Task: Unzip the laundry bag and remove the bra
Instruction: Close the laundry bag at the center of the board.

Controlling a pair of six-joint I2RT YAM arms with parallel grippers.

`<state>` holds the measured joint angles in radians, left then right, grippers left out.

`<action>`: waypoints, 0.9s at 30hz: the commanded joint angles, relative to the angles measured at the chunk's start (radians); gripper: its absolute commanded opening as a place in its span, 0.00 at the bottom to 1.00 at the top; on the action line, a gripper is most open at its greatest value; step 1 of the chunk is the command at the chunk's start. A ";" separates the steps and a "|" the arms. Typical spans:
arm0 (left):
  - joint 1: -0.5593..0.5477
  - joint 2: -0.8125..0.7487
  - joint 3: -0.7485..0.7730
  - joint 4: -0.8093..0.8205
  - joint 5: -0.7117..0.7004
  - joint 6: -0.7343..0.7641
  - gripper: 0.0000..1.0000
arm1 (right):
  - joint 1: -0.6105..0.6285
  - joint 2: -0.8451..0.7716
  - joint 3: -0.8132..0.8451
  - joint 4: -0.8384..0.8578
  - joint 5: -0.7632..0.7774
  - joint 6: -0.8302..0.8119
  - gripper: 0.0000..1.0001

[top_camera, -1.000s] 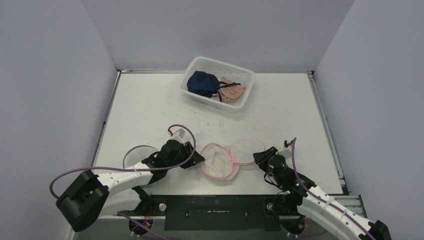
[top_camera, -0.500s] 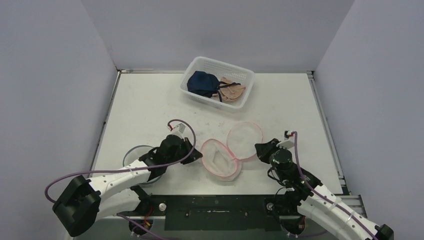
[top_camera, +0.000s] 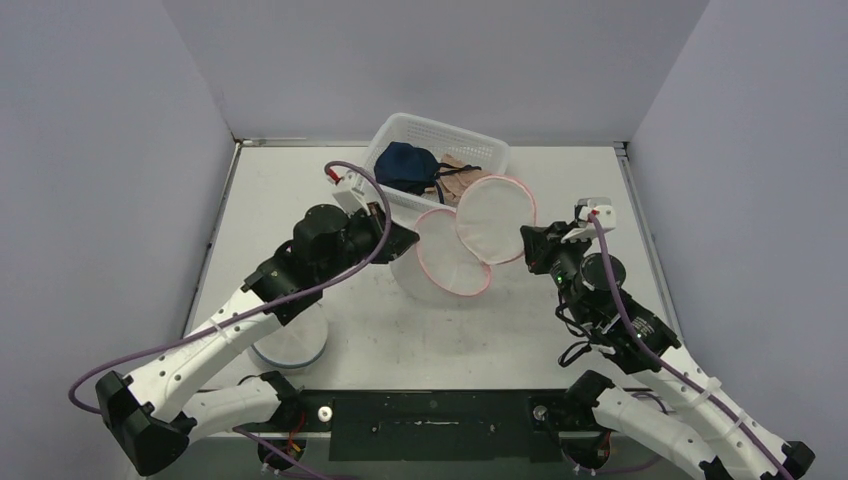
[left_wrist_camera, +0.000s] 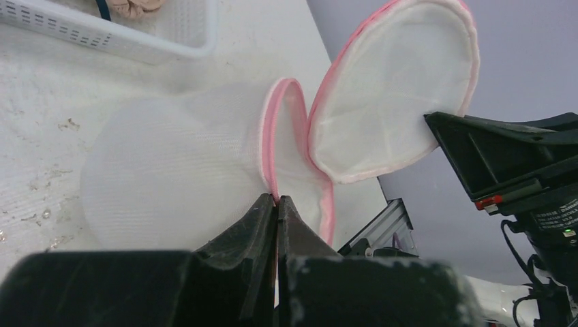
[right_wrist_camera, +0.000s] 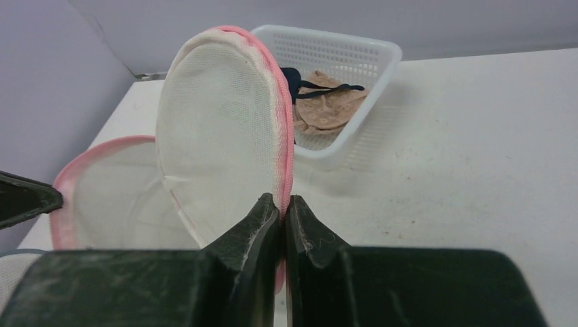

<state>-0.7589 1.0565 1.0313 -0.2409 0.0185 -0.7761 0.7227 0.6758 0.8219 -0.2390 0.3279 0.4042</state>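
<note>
The laundry bag [top_camera: 452, 258] is a round white mesh pouch with a pink zipper rim. It hangs in the air over the table's middle, unzipped, its lid [top_camera: 496, 216] spread apart from its body like a clamshell. My left gripper [top_camera: 412, 238] [left_wrist_camera: 277, 199] is shut on the pink rim of the body [left_wrist_camera: 170, 170]. My right gripper [top_camera: 526, 243] [right_wrist_camera: 285, 201] is shut on the pink rim of the lid [right_wrist_camera: 218, 122]. The bra does not show; the body's inside looks empty.
A white plastic basket [top_camera: 440, 125] stands at the back of the table with a navy garment [top_camera: 403, 165] and a beige one [top_camera: 466, 182] in it. A round white pouch with a bluish rim [top_camera: 290, 342] lies near the left arm.
Both grippers closed on the bag's rims and lifted it off the table, up and toward the basket. The lid was already open beside the body.
</note>
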 commanded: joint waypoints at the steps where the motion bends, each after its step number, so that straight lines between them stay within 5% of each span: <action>1: -0.004 0.040 -0.065 -0.038 -0.006 0.022 0.00 | 0.009 -0.007 -0.023 -0.033 0.100 -0.083 0.05; 10: 0.008 0.186 0.033 0.009 0.028 0.048 0.00 | 0.014 0.025 0.072 -0.068 0.259 -0.025 0.05; 14: 0.003 0.210 -0.045 0.059 0.038 0.029 0.00 | 0.022 0.006 -0.007 -0.120 0.308 0.100 0.05; 19: 0.003 0.182 -0.188 0.106 0.014 0.030 0.00 | 0.029 -0.080 -0.194 -0.098 0.202 0.225 0.05; 27: 0.006 0.145 -0.207 -0.021 -0.056 0.127 0.00 | 0.031 -0.114 -0.414 -0.010 0.060 0.388 0.05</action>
<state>-0.7574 1.2514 0.8043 -0.2398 0.0097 -0.7120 0.7433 0.5682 0.4618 -0.3347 0.4644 0.6788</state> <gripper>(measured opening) 0.009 0.074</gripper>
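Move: The bare middle of the board, where the open laundry bag is going, is some 29 cm below the left hand, about 6 cm to its right and 2 cm back. From the right hand it lies about 9 cm left, 2 cm back and 30 cm down. The basket with the bras stands some 37 cm ahead and 4 cm right of the left hand, the blue-rimmed bag 26 cm left and 5 cm back of it, both on the board. Down towards the board's middle, in uneven steps: the left hand, still pinching the bag's pink rim, sinks about 10 cm, checks, then drops to some 17 cm in all. The right, still holding the lid's rim, first eases nearly 4 cm right with little sink, then drops to about 15 cm down, drawing slightly back. Both wrists tip the fingers downward, and the grips stay shut. ##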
